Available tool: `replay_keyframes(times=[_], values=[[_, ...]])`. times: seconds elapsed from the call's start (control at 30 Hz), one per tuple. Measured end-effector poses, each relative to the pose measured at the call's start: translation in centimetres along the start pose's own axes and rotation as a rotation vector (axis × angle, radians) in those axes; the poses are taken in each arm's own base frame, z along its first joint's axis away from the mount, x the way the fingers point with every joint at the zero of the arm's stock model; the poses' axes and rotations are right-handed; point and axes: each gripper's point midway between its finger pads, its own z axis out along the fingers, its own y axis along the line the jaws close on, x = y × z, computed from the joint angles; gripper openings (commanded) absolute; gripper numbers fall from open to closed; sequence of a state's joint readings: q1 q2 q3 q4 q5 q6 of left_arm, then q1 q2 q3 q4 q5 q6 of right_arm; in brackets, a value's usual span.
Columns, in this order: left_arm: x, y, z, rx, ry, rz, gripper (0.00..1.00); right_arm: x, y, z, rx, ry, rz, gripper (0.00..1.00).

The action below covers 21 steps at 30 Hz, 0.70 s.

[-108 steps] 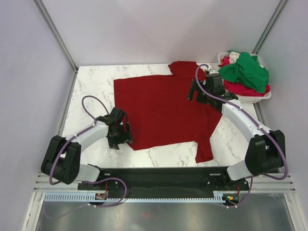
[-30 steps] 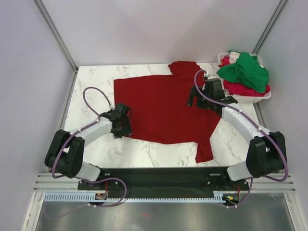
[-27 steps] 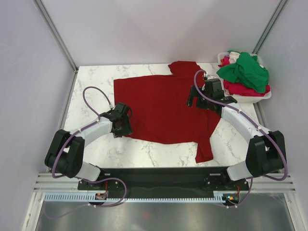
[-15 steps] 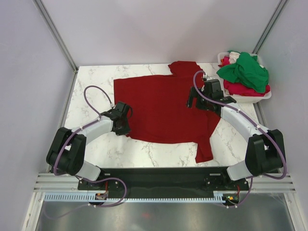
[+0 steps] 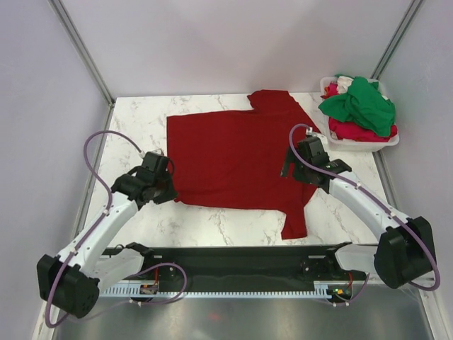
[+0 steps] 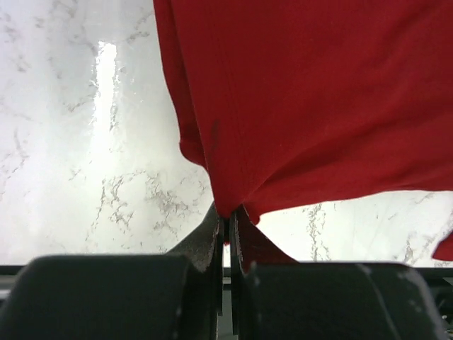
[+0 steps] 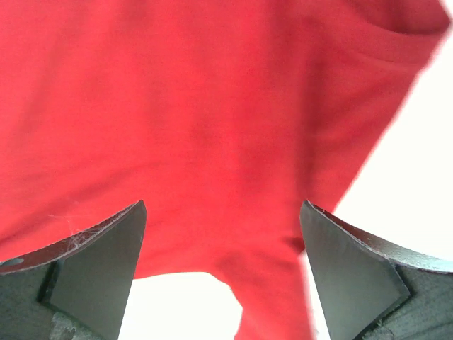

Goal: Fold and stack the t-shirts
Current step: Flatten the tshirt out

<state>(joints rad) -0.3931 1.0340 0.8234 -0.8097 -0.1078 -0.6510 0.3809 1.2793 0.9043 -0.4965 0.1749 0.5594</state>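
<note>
A dark red t-shirt (image 5: pixel 233 159) lies spread flat across the marble table (image 5: pixel 131 131). My left gripper (image 5: pixel 168 193) is at its near-left corner. In the left wrist view the left gripper (image 6: pixel 228 214) is shut on the hem of the red t-shirt (image 6: pixel 304 99), which bunches up at the tips. My right gripper (image 5: pixel 290 170) hovers over the shirt's right side, by the near sleeve. The right wrist view shows the right gripper (image 7: pixel 223 207) open wide above the red cloth (image 7: pixel 212 106), with nothing between the fingers. A bright green t-shirt (image 5: pixel 361 103) and a lighter red t-shirt (image 5: pixel 354 131) are piled at the back right.
The pile of shirts sits in a white basket (image 5: pixel 371 146) at the table's back right corner. Metal frame posts rise at both back corners. Bare marble shows left of the shirt and along the near edge (image 5: pixel 212 223).
My left gripper has shut on the shirt's near-left corner and pulled back to the left, its arm stretching out. My right gripper has come nearer, along the shirt's right side. The near sleeve shifted slightly left.
</note>
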Motion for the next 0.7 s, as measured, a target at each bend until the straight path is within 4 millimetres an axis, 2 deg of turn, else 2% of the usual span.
replay_keyframes(times=[0.1, 0.2, 0.37, 0.4, 0.47, 0.5, 0.67, 0.7], values=[[-0.8, 0.5, -2.2, -0.005, -0.027, -0.021, 0.06, 0.9, -2.5, -0.5, 0.103, -0.002, 0.033, 0.98], [-1.5, 0.8, -3.8, -0.002, -0.057, -0.043, 0.12, 0.5, -3.7, -0.8, 0.146, -0.019, 0.071, 0.98], [0.0, 1.8, -5.1, 0.000, -0.034, -0.052, 0.23, 0.8, -5.3, -0.3, 0.175, -0.004, 0.133, 0.96], [0.3, 2.0, -5.4, 0.001, -0.033, -0.053, 0.27, 1.2, -5.3, -0.2, 0.173, 0.007, 0.140, 0.93], [0.8, 2.4, -5.9, -0.001, -0.029, -0.056, 0.30, 2.3, -5.2, 0.1, 0.159, 0.038, 0.149, 0.86], [1.1, 2.6, -6.1, -0.001, -0.027, -0.056, 0.31, 3.1, -5.2, 0.3, 0.147, 0.059, 0.154, 0.76], [1.8, 3.0, -6.4, -0.006, -0.013, -0.056, 0.32, 7.6, -5.7, 1.0, 0.125, 0.168, 0.181, 0.63], [1.8, 3.0, -6.5, -0.008, -0.010, -0.056, 0.32, 8.3, -5.9, 1.0, 0.127, 0.181, 0.186, 0.57]])
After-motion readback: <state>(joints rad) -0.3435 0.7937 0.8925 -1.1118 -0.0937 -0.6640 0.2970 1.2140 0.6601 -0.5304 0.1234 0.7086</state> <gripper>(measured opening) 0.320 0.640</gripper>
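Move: The left hand holds the t-shirt's near-left corner aloft; where this will lie on the marble is about 10 cm below, 3 back and 4 left, with the table's near edge some 10 cm behind the hand. The open right hand is bound for the shirt's right edge, roughly 7 cm back, 4 right and 11 below; the near flap lies 7 cm nearer than that spot and 4 left of it, the basket about 20 ahead and 23 right of the hand. Left rises, draws back about 5 cm and opens, releasing the corner; right sinks back rightward, half-closing towards the edge. ##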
